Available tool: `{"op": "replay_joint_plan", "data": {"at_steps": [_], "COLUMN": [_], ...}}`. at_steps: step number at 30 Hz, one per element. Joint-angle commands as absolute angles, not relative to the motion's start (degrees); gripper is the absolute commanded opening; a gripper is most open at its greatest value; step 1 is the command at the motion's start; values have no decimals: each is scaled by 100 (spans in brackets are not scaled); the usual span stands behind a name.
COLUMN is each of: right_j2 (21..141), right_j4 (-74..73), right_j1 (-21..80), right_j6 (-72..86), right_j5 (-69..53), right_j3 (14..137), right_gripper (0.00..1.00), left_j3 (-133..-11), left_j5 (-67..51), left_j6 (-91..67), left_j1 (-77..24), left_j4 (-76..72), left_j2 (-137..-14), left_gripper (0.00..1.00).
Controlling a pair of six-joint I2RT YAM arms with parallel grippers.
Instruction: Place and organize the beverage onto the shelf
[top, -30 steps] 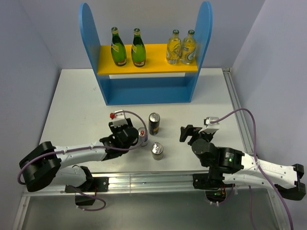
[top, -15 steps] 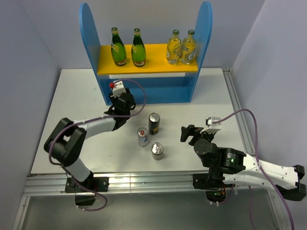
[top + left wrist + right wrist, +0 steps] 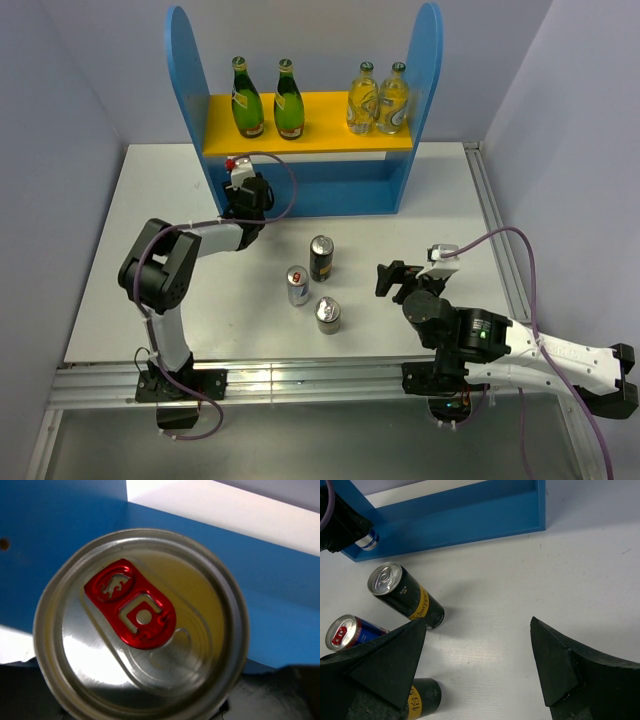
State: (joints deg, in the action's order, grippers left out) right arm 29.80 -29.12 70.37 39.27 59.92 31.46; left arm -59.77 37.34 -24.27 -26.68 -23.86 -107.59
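Note:
The blue shelf [image 3: 430, 90] stands at the back. Two green bottles [image 3: 246, 100] and two pale bottles [image 3: 380, 100] stand on its yellow board [image 3: 320, 125]. My left gripper [image 3: 243, 198] is shut on a silver-blue can [image 3: 140, 625] with a red tab. It holds the can upright at the left end of the lower tier [image 3: 460, 510]; the can's base shows in the right wrist view [image 3: 368, 540]. A second silver-blue can [image 3: 298, 285] and two black-gold cans [image 3: 321, 258] [image 3: 328, 314] stand on the table. My right gripper [image 3: 477, 621] is open and empty, to their right.
The table [image 3: 150, 220] is white, with grey walls on both sides and a metal rail along the near edge [image 3: 300, 375]. The left arm's link [image 3: 160, 270] stretches from the near left up to the shelf. The right arm [image 3: 480, 340] lies at the near right.
My left arm has swung from beside the cans in the middle of the table up to the left end of the shelf's lower tier, carrying a can. The right arm has barely moved.

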Motion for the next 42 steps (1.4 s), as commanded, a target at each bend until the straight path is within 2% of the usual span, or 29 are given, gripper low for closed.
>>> {"op": "replay_joint_plan", "data": {"at_steps": [1, 9, 12, 15, 16, 19, 30, 31, 33, 42], "right_j2": [3006, 3129, 3146, 3164, 3181, 3217, 3208, 3208, 3208, 3111], "right_j4": [-2707, -2725, -2707, -2698, -2707, -2716, -2733, -2716, -2733, -2733], "right_j1": [7066, 7075, 7066, 7075, 7066, 7066, 7075, 7066, 7075, 7075], "right_j6": [3929, 3920, 3911, 3902, 3911, 3920, 3929, 3920, 3929, 3929], "right_j5": [6082, 6108, 6108, 6108, 6100, 6108, 6108, 6117, 6117, 6117], "right_j3": [3103, 3129, 3129, 3129, 3129, 3146, 3138, 3138, 3138, 3129], "right_gripper": [92, 91, 92, 92, 92, 92, 92, 92, 92, 92], "left_j3": [-6416, -6759, -6776, -6829, -6838, -6890, -7198, -7207, -7216, -6908], "left_j5": [3490, 3419, 3366, 3340, 3340, 3349, 3305, 3313, 3331, 3506], "left_j6": [-2320, -2408, -2417, -2391, -2382, -2355, -2303, -2320, -2329, -2531], "left_j1": [-2532, -2347, -2277, -2224, -2215, -2197, -2145, -2145, -2145, -2241], "left_j4": [-3015, -2821, -2830, -2786, -2786, -2760, -2558, -2532, -2505, -2120], "left_j2": [-10828, -11206, -11267, -11338, -11347, -11408, -11619, -11637, -11637, -11031], "left_gripper": [0, 2, 16, 37, 48, 56, 65, 73, 81, 85]}}
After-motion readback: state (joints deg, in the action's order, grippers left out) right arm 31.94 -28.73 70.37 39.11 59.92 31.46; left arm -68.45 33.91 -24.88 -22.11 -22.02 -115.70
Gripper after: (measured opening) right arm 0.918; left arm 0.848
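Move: The left hand still holds the silver Red Bull can upright at the front of the lower shelf. The free spot at its left end is about 5 cm ahead and 1 cm left, its floor roughly 8 cm below; the blue side panel is 6 cm left and 3 cm ahead. On the table, the black can stands about 14 cm back, 17 cm right, and the other Red Bull can 21 cm back, 12 cm right, both 4 cm lower. From the idle right hand the spot lies about 30 cm ahead, 36 cm left and 18 cm below. Forward and slightly down, the left hand eases the held can deeper into the left end of the lower shelf, about 4.5 cm in and 2.5 cm down, drifting some 1.5 cm left towards the side panel. It slows almost to a stop, rises a touch, and the fingers spread to let go of the can, the wrist hardly turning. ##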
